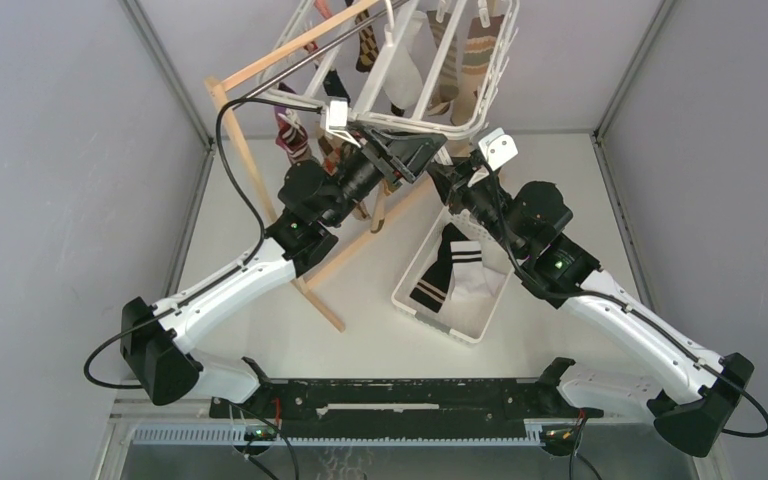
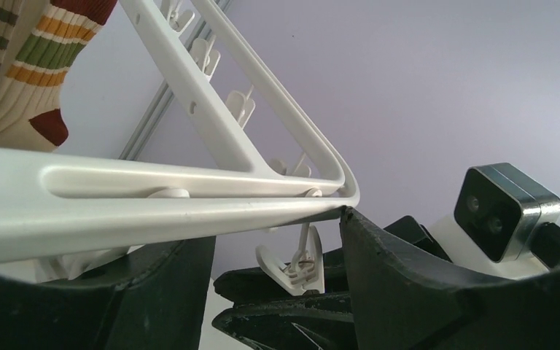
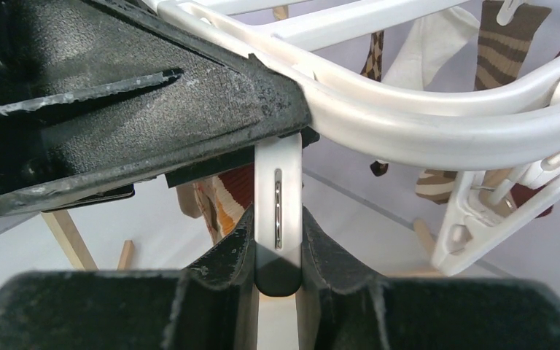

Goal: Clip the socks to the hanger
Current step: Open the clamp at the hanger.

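The white hanger (image 1: 400, 122) hangs tilted at the back, with several socks (image 1: 475, 60) clipped to it. My left gripper (image 1: 400, 150) is at its near rail. In the left wrist view the rail (image 2: 153, 204) crosses my open left gripper (image 2: 273, 226), and the right finger (image 2: 408, 277) touches the frame's corner. My right gripper (image 1: 447, 178) is just to the right, under the same rail. It is shut on a hanging white clip (image 3: 278, 204) below the hanger (image 3: 408, 124). A striped sock (image 2: 36, 73) hangs at upper left.
A white slotted basket (image 1: 440, 325) on the table holds a black sock with white stripes (image 1: 440, 265) and a white one (image 1: 480, 285). The wooden stand (image 1: 260, 190) with its metal rod carries the hanger. Another free clip (image 3: 496, 211) hangs at the right. Grey walls close in both sides.
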Robot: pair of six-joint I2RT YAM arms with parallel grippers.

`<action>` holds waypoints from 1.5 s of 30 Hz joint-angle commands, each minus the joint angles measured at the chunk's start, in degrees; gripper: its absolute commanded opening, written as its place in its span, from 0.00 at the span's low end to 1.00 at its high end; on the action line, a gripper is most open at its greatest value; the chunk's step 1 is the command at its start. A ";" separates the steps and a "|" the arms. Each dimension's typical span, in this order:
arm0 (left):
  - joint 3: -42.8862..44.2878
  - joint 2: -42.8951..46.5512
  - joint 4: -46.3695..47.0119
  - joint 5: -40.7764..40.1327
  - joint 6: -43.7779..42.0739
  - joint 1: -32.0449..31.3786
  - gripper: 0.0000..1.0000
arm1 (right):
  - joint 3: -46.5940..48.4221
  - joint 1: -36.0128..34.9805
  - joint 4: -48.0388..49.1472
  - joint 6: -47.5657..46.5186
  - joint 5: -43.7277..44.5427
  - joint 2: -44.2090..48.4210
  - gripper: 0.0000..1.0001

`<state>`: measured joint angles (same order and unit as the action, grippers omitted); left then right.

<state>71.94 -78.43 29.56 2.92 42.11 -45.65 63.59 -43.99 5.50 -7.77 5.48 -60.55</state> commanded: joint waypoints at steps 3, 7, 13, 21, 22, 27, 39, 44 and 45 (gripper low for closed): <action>0.20 -0.42 4.48 1.06 0.85 0.06 0.66 | 2.42 -0.86 0.22 -0.79 -1.17 -0.17 0.00; 0.13 -0.69 4.28 1.95 1.25 -0.02 0.65 | 2.41 -0.84 0.22 -0.80 -1.17 0.01 0.00; -0.11 -1.27 4.15 3.00 2.44 -0.18 0.64 | 2.42 -0.86 0.39 -0.73 -1.34 0.00 0.00; -1.98 -0.61 4.02 2.96 3.30 -0.39 0.60 | 2.41 -0.80 0.83 -0.74 -1.51 0.17 0.00; -2.25 -0.52 4.01 2.98 3.45 -0.34 0.59 | 2.41 -0.78 0.91 -0.75 -1.52 0.20 0.00; -3.24 -0.44 4.01 3.60 4.27 -0.49 0.56 | 2.41 -0.84 1.07 -0.60 -1.52 0.06 0.00; -4.04 0.68 4.10 3.36 4.13 -0.55 0.19 | 2.41 -1.22 1.03 -0.71 -1.56 0.27 0.00; -4.52 1.25 4.76 3.50 3.73 -0.52 0.00 | 2.41 -1.28 1.08 -0.89 -1.15 0.19 0.00; -4.61 1.34 4.80 3.51 3.65 -0.50 0.00 | 2.41 -1.34 1.09 -0.93 -0.87 0.10 0.00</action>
<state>69.10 -78.70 33.89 6.44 46.61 -46.33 63.59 -44.42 3.81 -8.78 5.41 -60.84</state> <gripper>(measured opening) 0.046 0.251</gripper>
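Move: Just behind and to the right of the left fingertips, about 1 cm back, 2 cm right and 1 cm lower, hangs the clamp at the hanger's near right corner. That corner sits about 3 cm ahead, 5 cm right and 3 cm above the left hand; the next clamp hangs some 5 cm ahead and 5 cm right, level in height. The right hand already pinches the first clamp's lower end, its middle about 2 cm above and 1 cm left. Easing back and right under the hanger's rim, the left hand brings its half-open fingers around the clamp, dips about 2 cm and comes up again by 1 cm as they shut on its upper part; it ends some 2 cm away, turned about 5 degrees clockwise. The right hand keeps its pinch on the lower end, sinking about 1 cm late on. ##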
